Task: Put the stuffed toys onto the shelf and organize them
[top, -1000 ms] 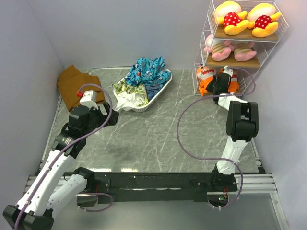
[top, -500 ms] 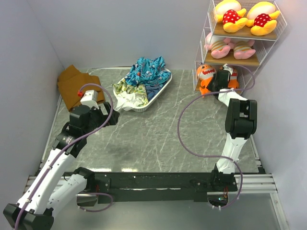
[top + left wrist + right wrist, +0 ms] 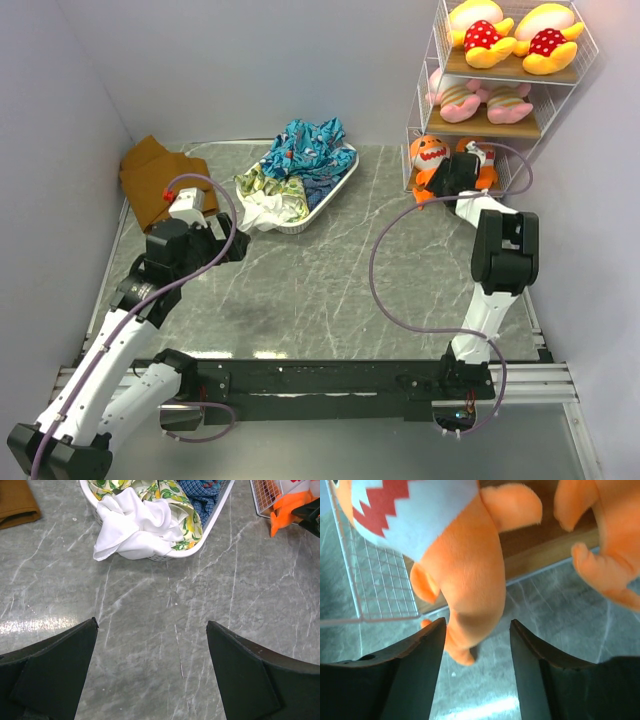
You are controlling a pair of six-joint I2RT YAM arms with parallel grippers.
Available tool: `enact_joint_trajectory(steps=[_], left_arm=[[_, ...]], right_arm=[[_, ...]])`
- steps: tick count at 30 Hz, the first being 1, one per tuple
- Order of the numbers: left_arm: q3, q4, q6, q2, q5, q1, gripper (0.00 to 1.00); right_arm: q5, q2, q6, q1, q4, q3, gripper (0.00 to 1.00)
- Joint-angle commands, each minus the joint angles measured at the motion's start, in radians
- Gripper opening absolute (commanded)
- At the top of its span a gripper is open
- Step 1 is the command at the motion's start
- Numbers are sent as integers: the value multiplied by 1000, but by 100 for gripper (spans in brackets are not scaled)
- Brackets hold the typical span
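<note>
The shelf (image 3: 483,131) stands at the back right. Two yellow toys (image 3: 480,40) lie on its top board and two pink toys (image 3: 455,95) on the middle board. Two orange sharks sit on the bottom board, the left one (image 3: 430,153) upright. My right gripper (image 3: 446,178) is open just in front of that board. In the right wrist view the left shark's tail (image 3: 470,605) hangs between the open fingers of my right gripper (image 3: 477,622), and the second shark (image 3: 607,545) is at the right. My left gripper (image 3: 230,245) (image 3: 152,622) is open and empty above the table.
A white oval tray (image 3: 337,186) (image 3: 165,556) holds a blue-patterned cloth heap (image 3: 305,145) and a white cloth (image 3: 135,527) at the back middle. A brown folded cloth (image 3: 150,175) lies at the back left. Walls close in the left, back and right.
The left orange shark has gone from lying low at the shelf's front to standing upright on the bottom board. My right gripper has shifted slightly beside it. The left arm has barely moved.
</note>
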Motion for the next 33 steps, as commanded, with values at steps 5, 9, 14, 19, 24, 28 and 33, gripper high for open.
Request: enact_joint_trajectory(steps=[5,9,14,19,24,28,33], left_arm=[[5,25,21,-11,-13,-2,96],[8,21,24,-11,-13,-2,96],[0,33,26,-33,3,-2,96],[-18,85,35,-94,110,-2,96],[-50,143,32,-171,210,-2,96],[-55,149,20,-217,211,-2,96],[-83,183,4,-268,231,-2,96]], right_arm=[[-45,-218,45,-6,2,-105,67],[-133,-363,74,7,-17,-215,71],[-191,-563,82,81,-103,-366,75],[-197,-842,52,251,-213,-421,79],[-387,-1118,95,328,-161,-515,100],[-383,-1237,219,339,-147,-596,100],[-409,-1240,195,339,-296,-566,100]])
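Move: The just-placed left shark toy on the bottom shelf lies about 5 cm ahead of the right hand point, 3 cm to its left and 2 cm lower, its tail end by the fingers. Beside it the right shark toy stands some 5 cm ahead and 8 cm right, the left pink toy sits a shelf higher, roughly 18 cm up, 6 cm ahead and 3 cm left, and the laundry basket is level with the hand, about 34 cm left. From the left hand the left shark toy is roughly 29 cm ahead, 44 cm right and 17 cm lower. The right hand draws back off the left shark toy and out of the bottom shelf, its part-open fingers spreading fully, at first straight back and up and then also swinging left over the bare table, in all about 27 cm back, 21 cm up and 19 cm left, while the wrist turns counter-clockwise and tips the fingers up. In the second half the empty, open left hand rises about 6 cm and eases back some 4 cm, tipping up and turning slightly clockwise. ##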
